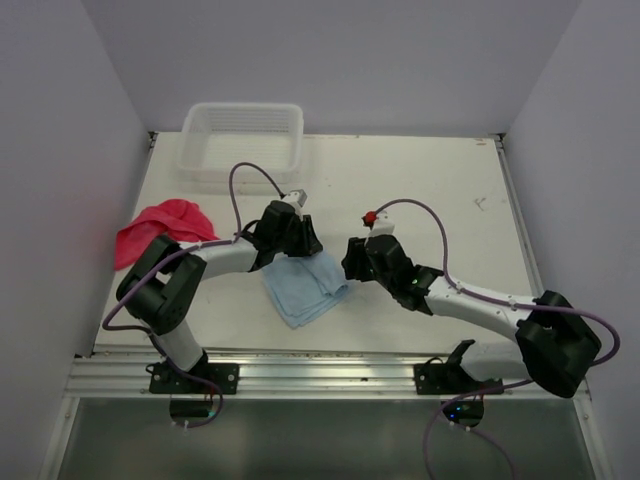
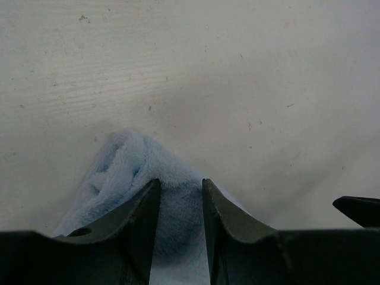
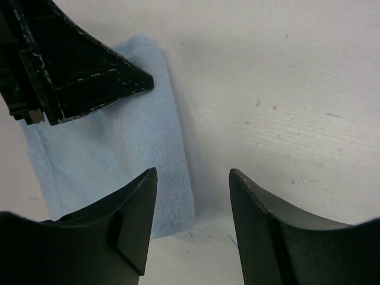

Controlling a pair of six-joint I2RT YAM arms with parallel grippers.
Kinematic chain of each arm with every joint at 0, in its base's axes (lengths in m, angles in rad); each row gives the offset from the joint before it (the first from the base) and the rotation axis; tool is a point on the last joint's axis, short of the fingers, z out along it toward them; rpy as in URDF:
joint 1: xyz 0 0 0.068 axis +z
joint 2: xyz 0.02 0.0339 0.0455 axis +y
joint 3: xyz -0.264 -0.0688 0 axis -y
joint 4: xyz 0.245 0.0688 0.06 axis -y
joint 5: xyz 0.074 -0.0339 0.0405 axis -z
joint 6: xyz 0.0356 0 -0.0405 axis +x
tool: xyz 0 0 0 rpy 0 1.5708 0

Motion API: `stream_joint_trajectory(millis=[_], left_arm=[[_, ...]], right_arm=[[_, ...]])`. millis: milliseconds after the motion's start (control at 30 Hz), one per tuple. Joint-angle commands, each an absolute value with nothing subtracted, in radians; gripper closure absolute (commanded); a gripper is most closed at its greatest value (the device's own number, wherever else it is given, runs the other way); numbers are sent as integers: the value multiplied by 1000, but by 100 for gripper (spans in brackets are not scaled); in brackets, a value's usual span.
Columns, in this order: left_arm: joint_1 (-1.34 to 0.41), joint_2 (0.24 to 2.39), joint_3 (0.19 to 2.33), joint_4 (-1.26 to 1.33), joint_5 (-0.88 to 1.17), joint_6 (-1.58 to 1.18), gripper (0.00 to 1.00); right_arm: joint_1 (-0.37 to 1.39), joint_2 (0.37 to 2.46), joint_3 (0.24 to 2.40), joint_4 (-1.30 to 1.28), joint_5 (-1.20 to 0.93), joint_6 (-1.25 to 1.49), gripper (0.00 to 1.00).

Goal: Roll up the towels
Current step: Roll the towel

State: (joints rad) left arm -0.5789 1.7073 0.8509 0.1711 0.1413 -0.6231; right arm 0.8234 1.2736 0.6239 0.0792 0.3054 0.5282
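The light blue towel (image 1: 305,285) lies folded on the table in front of the arms, and a thick fold of it (image 2: 122,169) bunches up between my left fingers. My left gripper (image 2: 181,184) is partly open around that fold at the towel's far edge (image 1: 300,245). To the right of the towel, my right gripper (image 1: 352,262) stands open with the towel's right edge partly between its fingers (image 3: 193,172). Its left finger hangs over the towel's right edge (image 3: 119,160). The pinkish-red towel (image 1: 160,228) lies crumpled at the table's left edge, beside the left arm.
A clear plastic basket (image 1: 242,140) stands at the back left against the wall. The left gripper's body (image 3: 77,65) fills the upper left of the right wrist view. A tip of the right gripper (image 2: 356,209) shows in the left wrist view.
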Motion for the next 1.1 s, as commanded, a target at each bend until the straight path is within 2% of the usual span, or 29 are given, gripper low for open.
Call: stream_joint_trajectory(millis=[0, 533, 667, 700, 767, 800, 933, 1067], left_arm=[[-574, 1715, 834, 132, 89, -581, 61], [-574, 1706, 834, 141, 104, -594, 61], [-574, 1707, 836, 146, 109, -604, 61], [-574, 1706, 844, 146, 109, -604, 61], [-574, 1706, 862, 129, 115, -601, 61], [-574, 1706, 888, 117, 117, -597, 61], [-569, 1689, 952, 62, 115, -574, 61], [-561, 1660, 1017, 22, 141, -575, 60]], right_arm=[[787, 1292, 603, 211, 88, 634, 44], [785, 1516, 557, 322, -17, 654, 47], [788, 1526, 560, 318, -31, 634, 61], [787, 1520, 560, 316, -28, 630, 72], [810, 1502, 567, 269, -2, 600, 83], [827, 1488, 574, 246, 76, 582, 90], [905, 1419, 606, 141, 286, 471, 99], [968, 1416, 653, 43, 487, 402, 100]])
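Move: The blue towel's rolled right-hand edge is what matters: its near end lies about 2 cm back and 4 cm left of the right hand, some 6 cm below. The left gripper's fingers are at its far end, about 7 cm ahead and 10 cm left of the right hand, and the towel's flat part is centred about 3 cm back and 15 cm left. From the left hand, the roll's near end lies roughly 9 cm back and 6 cm right. The near end of the blue towel's roll is pinched by the right hand, which comes down about 6 cm while going 4 cm left and slightly back, tipping its fingers some 15 degrees more downward, then shuts on the roll. Holding it, the hand eases up and back about 1 cm, its left side starting to roll down. The left hand waits at the far end, then rises about 2 cm and slightly forward, fingers still part open. ##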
